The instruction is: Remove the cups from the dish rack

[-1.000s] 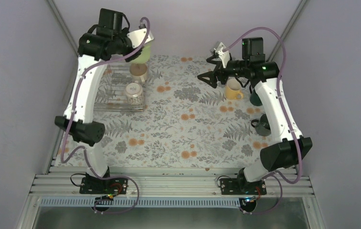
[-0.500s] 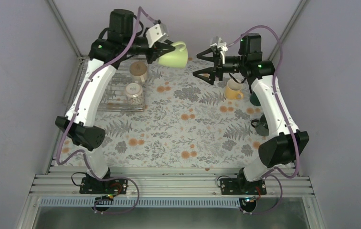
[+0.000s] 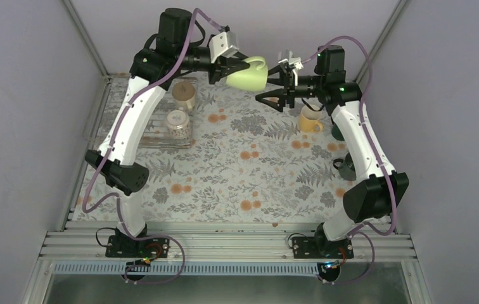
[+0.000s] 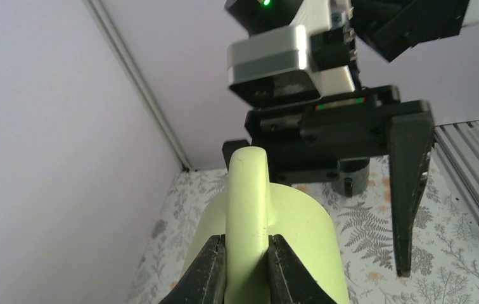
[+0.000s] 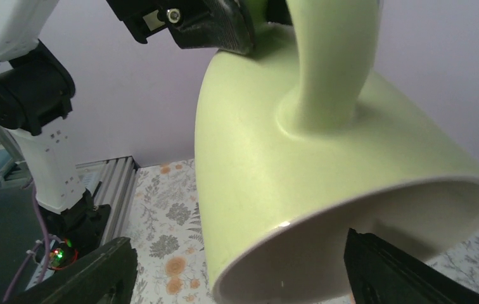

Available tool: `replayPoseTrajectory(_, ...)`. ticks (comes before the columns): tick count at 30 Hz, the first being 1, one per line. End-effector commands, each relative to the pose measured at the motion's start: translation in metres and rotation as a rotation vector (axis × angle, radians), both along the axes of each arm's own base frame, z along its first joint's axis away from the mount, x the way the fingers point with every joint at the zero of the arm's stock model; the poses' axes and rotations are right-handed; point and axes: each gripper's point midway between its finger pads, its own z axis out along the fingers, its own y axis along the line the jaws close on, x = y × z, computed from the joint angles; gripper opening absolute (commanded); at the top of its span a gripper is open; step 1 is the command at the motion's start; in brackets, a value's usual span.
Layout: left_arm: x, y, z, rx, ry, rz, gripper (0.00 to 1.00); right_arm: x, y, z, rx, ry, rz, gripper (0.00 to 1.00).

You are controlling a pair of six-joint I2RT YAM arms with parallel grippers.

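Observation:
My left gripper (image 4: pixel 247 269) is shut on the handle of the pale green cup (image 3: pixel 248 75), holding it on its side in the air above the back of the table. My right gripper (image 3: pixel 274 89) is open at the cup's mouth. In the right wrist view the cup (image 5: pixel 300 171) fills the frame, with one finger (image 5: pixel 85 275) outside its wall and the other in front of its opening. The dish rack (image 3: pixel 151 130) lies at the back left with an upturned cream cup (image 3: pixel 184 95) and a patterned cup (image 3: pixel 177 123) on it. A yellow cup (image 3: pixel 310 119) stands on the table at the right.
A dark green cup (image 3: pixel 337 130) shows half hidden behind my right arm, and another dark cup (image 3: pixel 349 166) stands nearer the right edge. The flowered tablecloth (image 3: pixel 237 171) covers the table. Walls close in at the back and on both sides.
My left arm has carried the pale green cup from above the rack rightward to the middle. My right gripper has risen to meet it and now stands at the cup's mouth.

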Motion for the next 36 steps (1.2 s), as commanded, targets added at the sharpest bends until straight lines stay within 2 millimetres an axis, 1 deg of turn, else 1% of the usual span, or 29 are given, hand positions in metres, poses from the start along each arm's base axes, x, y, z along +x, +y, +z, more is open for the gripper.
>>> replayPoseTrajectory(1,-0.016,-0.013,0.024,-0.061,-0.098,-0.111,0.02,-0.015,0.006,0.008,0.054,0.016,0.089,0.79)
replayPoseTrajectory(3,-0.016,-0.016,0.021,-0.062,-0.092,-0.128,0.02,-0.016,0.006,0.008,0.068,0.043,0.089,0.68)
replayPoseTrajectory(4,-0.016,-0.017,0.021,-0.064,-0.087,-0.134,0.03,-0.016,0.006,0.009,0.074,0.053,0.093,0.60)
replayPoseTrajectory(6,-0.017,-0.020,0.019,-0.061,-0.092,-0.144,0.02,-0.022,0.006,0.010,0.083,0.058,0.116,0.47)
replayPoseTrajectory(10,-0.014,-0.023,0.013,-0.048,-0.089,-0.143,0.03,-0.028,0.006,0.013,0.087,0.047,0.118,0.29)
replayPoseTrajectory(13,-0.013,-0.022,0.011,-0.037,-0.091,-0.132,0.03,-0.028,0.004,0.014,0.077,0.037,0.089,0.14)
replayPoseTrajectory(14,-0.012,-0.021,0.011,-0.034,-0.094,-0.125,0.05,-0.027,0.003,0.013,0.069,0.033,0.070,0.05)
replayPoseTrajectory(15,-0.012,-0.020,0.012,-0.031,-0.098,-0.117,0.06,-0.025,0.002,0.011,0.056,0.025,0.047,0.03)
replayPoseTrajectory(17,-0.010,-0.018,0.010,-0.017,-0.106,-0.089,0.14,-0.018,0.000,0.007,0.025,0.017,-0.012,0.03)
replayPoseTrajectory(18,-0.010,-0.016,0.010,-0.008,-0.115,-0.078,0.18,-0.014,-0.001,0.005,0.005,0.015,-0.045,0.03)
replayPoseTrajectory(20,-0.009,-0.012,0.005,0.018,-0.127,-0.052,0.31,-0.002,-0.006,-0.002,-0.052,0.015,-0.125,0.03)
replayPoseTrajectory(22,-0.009,-0.005,0.004,0.044,-0.148,-0.012,0.39,0.014,-0.014,-0.010,-0.124,0.019,-0.218,0.03)
replayPoseTrajectory(23,-0.006,-0.001,0.002,0.063,-0.159,0.022,0.50,0.022,-0.019,-0.016,-0.169,0.020,-0.262,0.03)
replayPoseTrajectory(24,-0.005,0.003,-0.001,0.081,-0.168,0.050,0.65,0.029,-0.024,-0.022,-0.214,0.033,-0.301,0.03)
replayPoseTrajectory(25,-0.004,0.008,-0.001,0.098,-0.183,0.079,0.78,0.036,-0.030,-0.029,-0.260,0.049,-0.339,0.03)
replayPoseTrajectory(26,-0.003,0.013,-0.003,0.117,-0.196,0.110,0.87,0.041,-0.037,-0.031,-0.304,0.058,-0.375,0.03)
replayPoseTrajectory(27,-0.004,0.020,-0.001,0.132,-0.215,0.142,0.98,0.045,-0.043,-0.039,-0.355,0.078,-0.398,0.03)
replayPoseTrajectory(28,-0.003,0.026,-0.005,0.160,-0.229,0.173,1.00,0.045,-0.051,-0.045,-0.411,0.087,-0.422,0.03)
replayPoseTrajectory(30,-0.002,0.039,-0.012,0.223,-0.254,0.227,1.00,0.044,-0.064,-0.072,-0.529,0.137,-0.430,0.03)
replayPoseTrajectory(31,0.001,0.047,-0.016,0.263,-0.277,0.264,1.00,0.040,-0.071,-0.082,-0.582,0.149,-0.432,0.03)
replayPoseTrajectory(33,0.012,0.064,-0.029,0.348,-0.293,0.363,1.00,0.030,-0.086,-0.104,-0.688,0.181,-0.444,0.03)
replayPoseTrajectory(35,0.030,0.086,-0.050,0.460,-0.306,0.486,1.00,0.013,-0.102,-0.118,-0.776,0.193,-0.456,0.03)
replayPoseTrajectory(36,0.040,0.098,-0.063,0.523,-0.305,0.558,1.00,0.007,-0.110,-0.128,-0.821,0.199,-0.466,0.04)
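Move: The left hand already pinches the light green cup by its handle, the body some 5 cm to its right and 4 cm below. From the right hand the cup's middle lies about 5 cm left, 2 cm ahead and 3 cm higher, its mouth facing that hand. The yellow mug stands roughly 7 cm ahead, 19 cm right and 35 cm below the right hand; the brown cup in the rack is about 12 cm ahead, 18 cm left and 40 cm below the left hand. Nearly in place, the right hand closes its fingers on the green cup's rim wall, one inside the mouth and one outside, while the left holds the handle almost steady, then opens wide and backs off some 7 cm to its left. The right hand then carries the cup about 10 cm down, 7 cm right and some 5 cm forward, fingers swinging downward and clockwise. ##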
